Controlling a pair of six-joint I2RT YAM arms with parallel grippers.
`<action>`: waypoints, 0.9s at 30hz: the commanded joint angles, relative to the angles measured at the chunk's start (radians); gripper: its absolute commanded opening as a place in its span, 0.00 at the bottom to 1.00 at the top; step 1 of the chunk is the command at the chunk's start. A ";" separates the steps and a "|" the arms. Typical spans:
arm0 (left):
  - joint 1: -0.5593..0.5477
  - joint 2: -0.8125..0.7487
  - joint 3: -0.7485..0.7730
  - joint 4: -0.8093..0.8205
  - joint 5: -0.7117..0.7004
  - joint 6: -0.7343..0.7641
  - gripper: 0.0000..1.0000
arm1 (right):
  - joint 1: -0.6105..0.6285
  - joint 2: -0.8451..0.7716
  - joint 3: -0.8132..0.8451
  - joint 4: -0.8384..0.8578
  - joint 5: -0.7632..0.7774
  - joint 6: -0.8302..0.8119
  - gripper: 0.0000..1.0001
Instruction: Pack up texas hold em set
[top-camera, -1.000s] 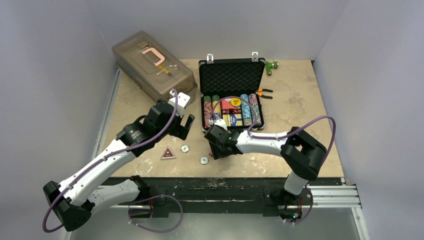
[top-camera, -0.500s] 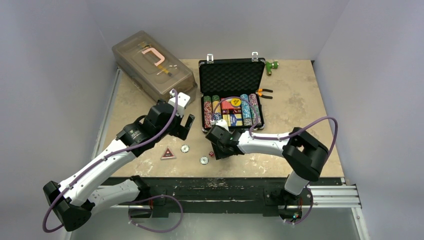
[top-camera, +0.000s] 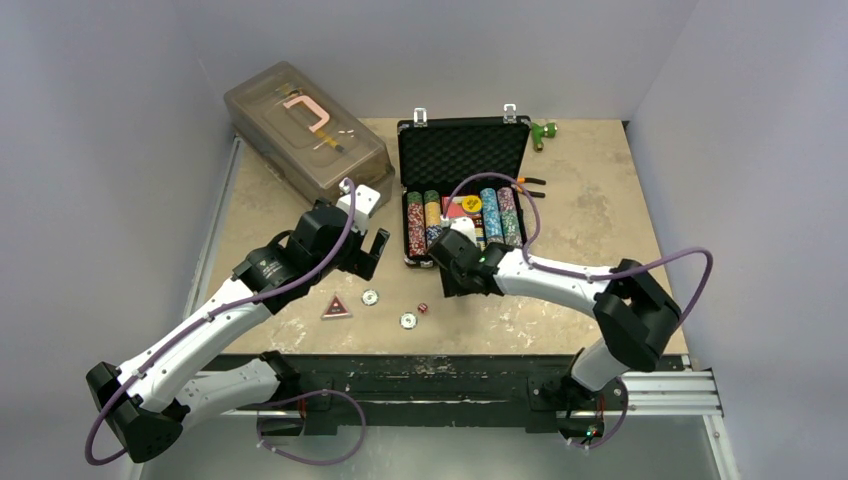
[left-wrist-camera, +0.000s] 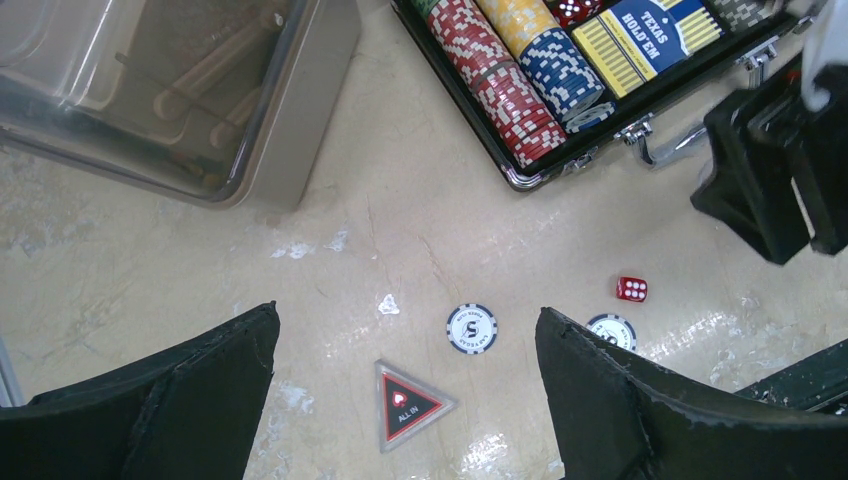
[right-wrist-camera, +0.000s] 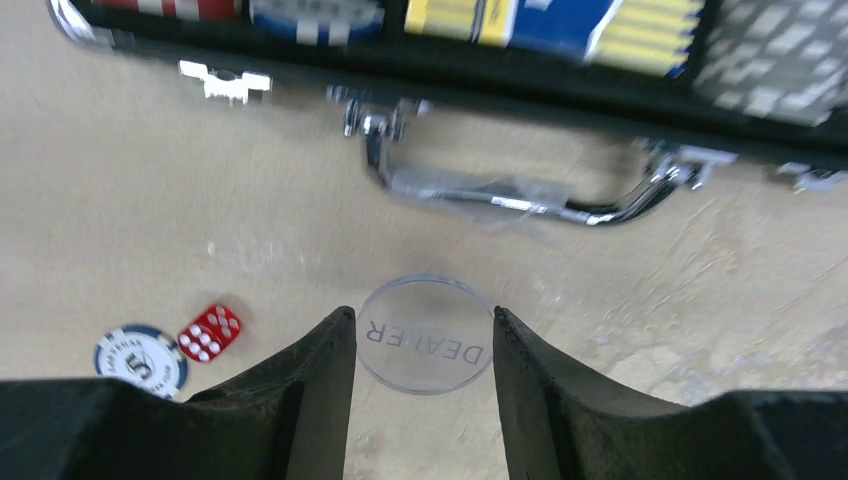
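Note:
The black case lies open at the back middle, its tray filled with rows of chips and card decks. In the right wrist view my right gripper is shut on a clear round DEALER disc, just in front of the case's silver handle. A red die and a white chip lie on the table left of it. My left gripper hangs wide open above a second chip and a triangular ALL IN marker, touching neither.
A large translucent grey-brown box stands at the back left, close to my left arm. Orange-handled pliers lie right of the case, and a small green object sits at the back. Walls enclose the table on three sides.
My right gripper has narrowed around the DEALER disc and moved right and back, from beside the die to the case's front edge. The left arm has stayed still.

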 joint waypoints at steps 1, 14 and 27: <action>-0.006 -0.018 0.032 0.012 -0.001 0.007 0.95 | -0.087 -0.048 0.098 0.014 0.030 -0.072 0.31; -0.007 -0.005 0.028 0.017 0.001 0.005 0.95 | -0.331 0.242 0.498 0.119 0.015 -0.220 0.31; -0.008 -0.002 0.025 0.020 -0.012 0.008 0.95 | -0.332 0.460 0.661 0.186 0.053 -0.207 0.34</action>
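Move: The clear dealer button is already off the table between my right fingers. The red card box in the case lies some 24 cm ahead, 2 cm right and 2 cm lower. The yellow big blind button sits on its right part, about 3 cm right of its middle; the two dice in the case are 5 cm nearer me than the box, and the case handle is only 6 cm ahead, 4 cm right. From my left hand the box is roughly 22 cm ahead, 22 right, 19 below. Keeping my pinch on the dealer button, I sweep my right hand about 23 cm forward over the handle and front edge of the open case, arching up some 8 cm, then easing down 4 towards the red card box. On the way I tip the fingers about 15 degrees more forward and turn the wrist a little clockwise. ##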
